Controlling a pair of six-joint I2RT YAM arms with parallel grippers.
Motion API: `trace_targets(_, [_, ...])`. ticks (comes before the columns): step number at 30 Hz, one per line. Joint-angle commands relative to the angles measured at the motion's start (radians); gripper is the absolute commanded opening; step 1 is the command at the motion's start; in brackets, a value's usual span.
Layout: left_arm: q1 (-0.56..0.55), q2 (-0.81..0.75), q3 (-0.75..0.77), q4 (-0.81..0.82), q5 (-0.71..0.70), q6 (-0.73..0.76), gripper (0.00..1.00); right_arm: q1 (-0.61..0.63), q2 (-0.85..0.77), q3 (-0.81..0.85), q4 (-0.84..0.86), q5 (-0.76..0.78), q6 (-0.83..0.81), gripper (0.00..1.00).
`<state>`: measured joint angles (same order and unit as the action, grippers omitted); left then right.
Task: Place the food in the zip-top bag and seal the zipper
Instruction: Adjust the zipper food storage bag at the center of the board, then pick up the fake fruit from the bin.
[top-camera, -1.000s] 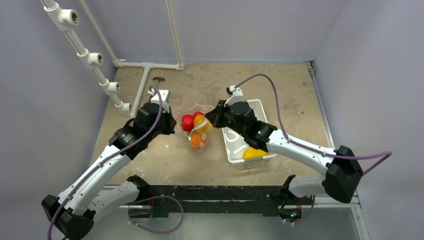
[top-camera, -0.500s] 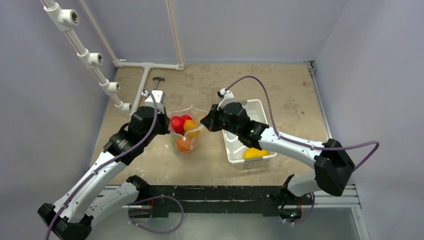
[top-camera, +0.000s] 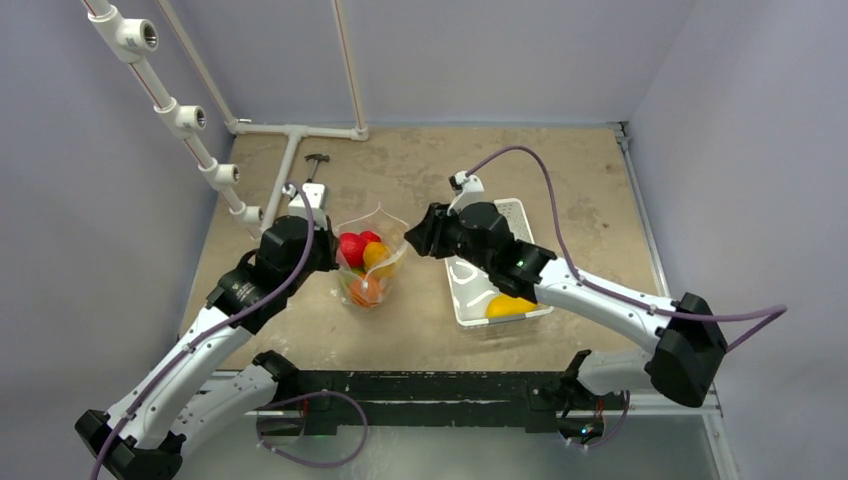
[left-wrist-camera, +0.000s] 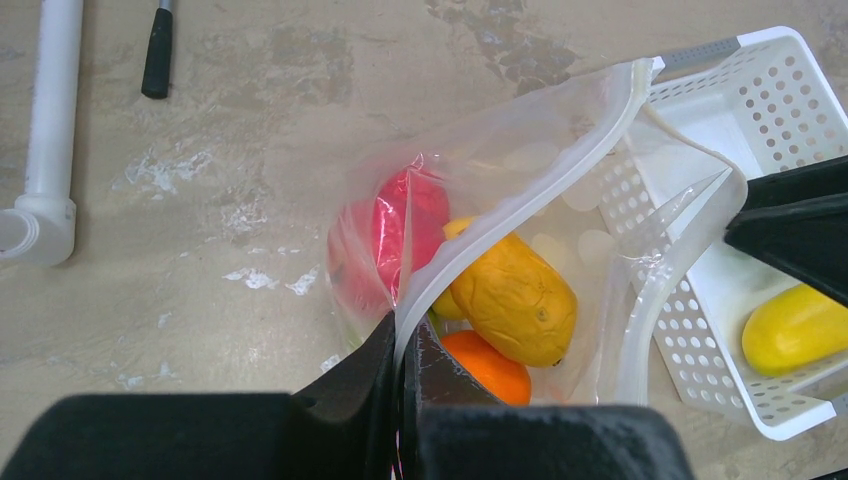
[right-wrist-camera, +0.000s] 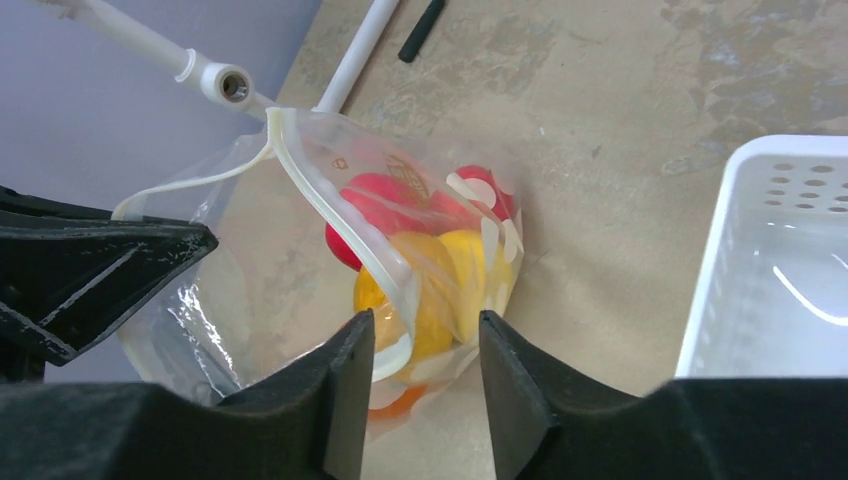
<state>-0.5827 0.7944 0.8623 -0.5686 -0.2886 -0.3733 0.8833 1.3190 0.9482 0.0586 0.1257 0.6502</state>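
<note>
The zip-top bag stands open at mid table between both arms, holding red, yellow-orange and orange food. My left gripper is shut on the zipper at the bag's left corner. My right gripper is open at the bag's right side; the zipper strip runs loosely between its fingers, unpinched. One yellow fruit lies in the white basket.
The white slotted basket sits just right of the bag, under my right arm. A white pipe frame and a black-handled tool lie at the back left. Grey walls close in the table.
My right gripper has opened and let go of the bag's rim, then drawn slightly back to the right. Both arms had carried the bag a little leftward; the left stays shut.
</note>
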Motion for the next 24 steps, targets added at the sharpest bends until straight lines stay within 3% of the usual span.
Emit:
trace_targets(1, [0.005,-0.018,-0.006,0.042,-0.006,0.022,0.0,-0.001,-0.074,0.043,-0.101,0.106,0.012,0.5])
trace_targets(14, [0.006,-0.028,-0.009,0.048,0.019,0.031,0.0,-0.002,-0.19,0.054,-0.382,0.326,0.15,0.98])
trace_targets(24, [0.005,-0.044,-0.011,0.051,0.037,0.035,0.0,-0.004,-0.114,0.13,-0.703,0.509,0.433,0.99])
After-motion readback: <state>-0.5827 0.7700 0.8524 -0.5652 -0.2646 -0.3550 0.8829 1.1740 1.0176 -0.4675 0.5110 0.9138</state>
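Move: The green watermelon, hidden for now under the right arm, lies in the white basket about 22 cm to the right gripper's right, roughly level with it fore and aft and some 15 cm below. The yellow fruit sits 7 cm nearer the base than the watermelon; the basket's middle is about 18 cm right and 2 ahead of the right gripper. The food bag is about 9 cm to its left. From the left gripper the watermelon lies roughly 36 cm right. Take the right gripper away from the bag's right rim, about 10 cm to the right towards the watermelon in the basket, rising slightly at first and then sinking some 3 cm from that crest. Meanwhile turn it clockwise about 25 degrees, tip the fingers a little further down, and spread them from half open to fully open. Keep the left gripper shut on the bag's left rim, holding still. ##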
